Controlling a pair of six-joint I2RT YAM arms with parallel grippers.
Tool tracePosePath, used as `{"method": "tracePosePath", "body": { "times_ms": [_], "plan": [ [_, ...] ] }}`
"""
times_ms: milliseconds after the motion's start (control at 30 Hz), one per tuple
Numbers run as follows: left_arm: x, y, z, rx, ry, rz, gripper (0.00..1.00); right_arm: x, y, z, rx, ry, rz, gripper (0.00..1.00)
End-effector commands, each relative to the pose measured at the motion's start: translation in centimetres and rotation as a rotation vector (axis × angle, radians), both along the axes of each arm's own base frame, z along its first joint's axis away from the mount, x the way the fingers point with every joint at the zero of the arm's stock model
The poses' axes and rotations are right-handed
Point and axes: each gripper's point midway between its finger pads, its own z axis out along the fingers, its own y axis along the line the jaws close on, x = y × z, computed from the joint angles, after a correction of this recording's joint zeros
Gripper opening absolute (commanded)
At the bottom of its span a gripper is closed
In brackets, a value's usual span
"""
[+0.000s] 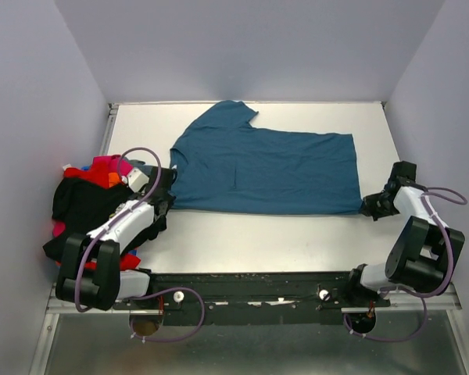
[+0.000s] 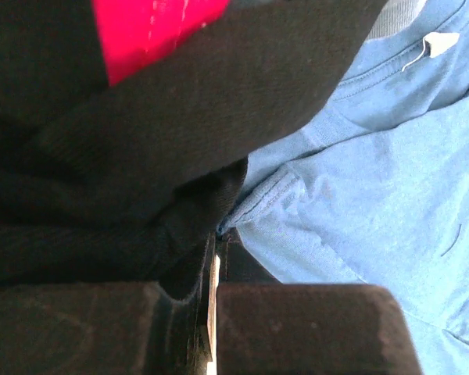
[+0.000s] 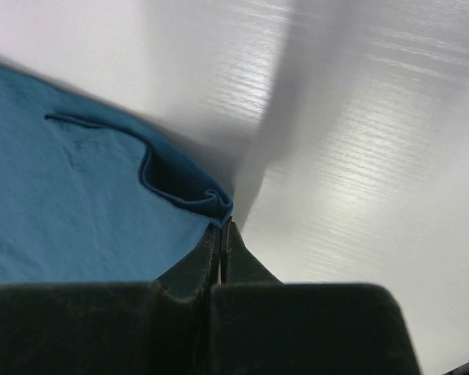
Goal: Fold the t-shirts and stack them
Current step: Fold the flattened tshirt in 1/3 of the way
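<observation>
A teal-blue t-shirt (image 1: 266, 168) lies flat across the table, one sleeve pointing to the back. My left gripper (image 1: 167, 197) is shut on its near left edge, by the collar; in the left wrist view the closed tips (image 2: 221, 234) pinch a teal seam (image 2: 266, 199). My right gripper (image 1: 369, 207) is shut on the shirt's near right corner, where the hem (image 3: 219, 201) curls into the closed tips (image 3: 223, 225). A heap of other t-shirts (image 1: 86, 205), black, red, magenta and orange, sits at the left edge. Its black cloth (image 2: 141, 156) drapes against my left fingers.
The white table (image 1: 250, 238) shows bare in front of the shirt and at the right (image 3: 359, 156). Grey walls close in the left, right and back. The heap presses against my left arm (image 1: 121, 226). A white collar label (image 2: 442, 43) shows on the teal shirt.
</observation>
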Motion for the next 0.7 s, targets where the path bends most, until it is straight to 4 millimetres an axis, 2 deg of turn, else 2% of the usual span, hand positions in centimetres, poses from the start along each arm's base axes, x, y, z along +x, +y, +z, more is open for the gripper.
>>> {"method": "tracePosePath", "body": {
  "times_ms": [0, 167, 233, 300, 333, 433, 467, 533, 667],
  "plan": [
    [-1.5, -0.3, 0.0, -0.017, -0.008, -0.004, 0.00, -1.9, -2.3, -0.1, -0.054, 0.033, -0.048, 0.01],
    [-2.2, -0.8, 0.2, -0.012, -0.032, -0.017, 0.00, -2.3, -3.4, 0.6, -0.075, 0.013, -0.065, 0.01],
    [-2.1, -1.3, 0.7, -0.005, -0.054, -0.036, 0.13, -2.2, -3.5, 0.9, -0.083, 0.000, -0.066, 0.02],
    [-2.1, -1.8, 1.4, -0.001, -0.077, -0.050, 0.25, -2.0, -3.5, 1.3, -0.094, -0.030, -0.043, 0.08],
    [-2.1, -1.9, 1.7, 0.000, -0.088, -0.055, 0.36, -1.7, -3.5, 1.6, -0.104, -0.052, -0.029, 0.11],
    [-1.8, -2.3, 3.6, 0.006, -0.131, -0.065, 0.64, -1.1, -3.9, 3.2, -0.153, -0.123, 0.001, 0.48],
    [-1.5, -2.6, 4.4, 0.010, -0.150, -0.078, 0.73, -0.7, -4.1, 4.1, -0.176, -0.154, 0.012, 0.52],
    [-0.9, -2.6, 6.5, 0.037, -0.186, -0.090, 0.88, 0.1, -4.3, 5.8, -0.207, -0.214, 0.037, 0.53],
    [1.4, -2.6, 10.6, 0.131, -0.249, -0.156, 0.92, 2.7, -3.6, 9.3, -0.239, -0.384, 0.145, 0.52]
  ]
}}
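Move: Both hands already pinch the t-shirt's near corners just over the table; each corner's laying spot is about 2 cm back and 2 cm right of its hand, nearly level. The black clothes heap centres some 15 cm left of the left hand, neither ahead nor back, 3 cm higher. The shirt's far right corner lies about 18 cm ahead of the right hand and 2 cm left. Both hands draw the corners about 2 cm back-right, open to let go, then rise about 5 cm. ##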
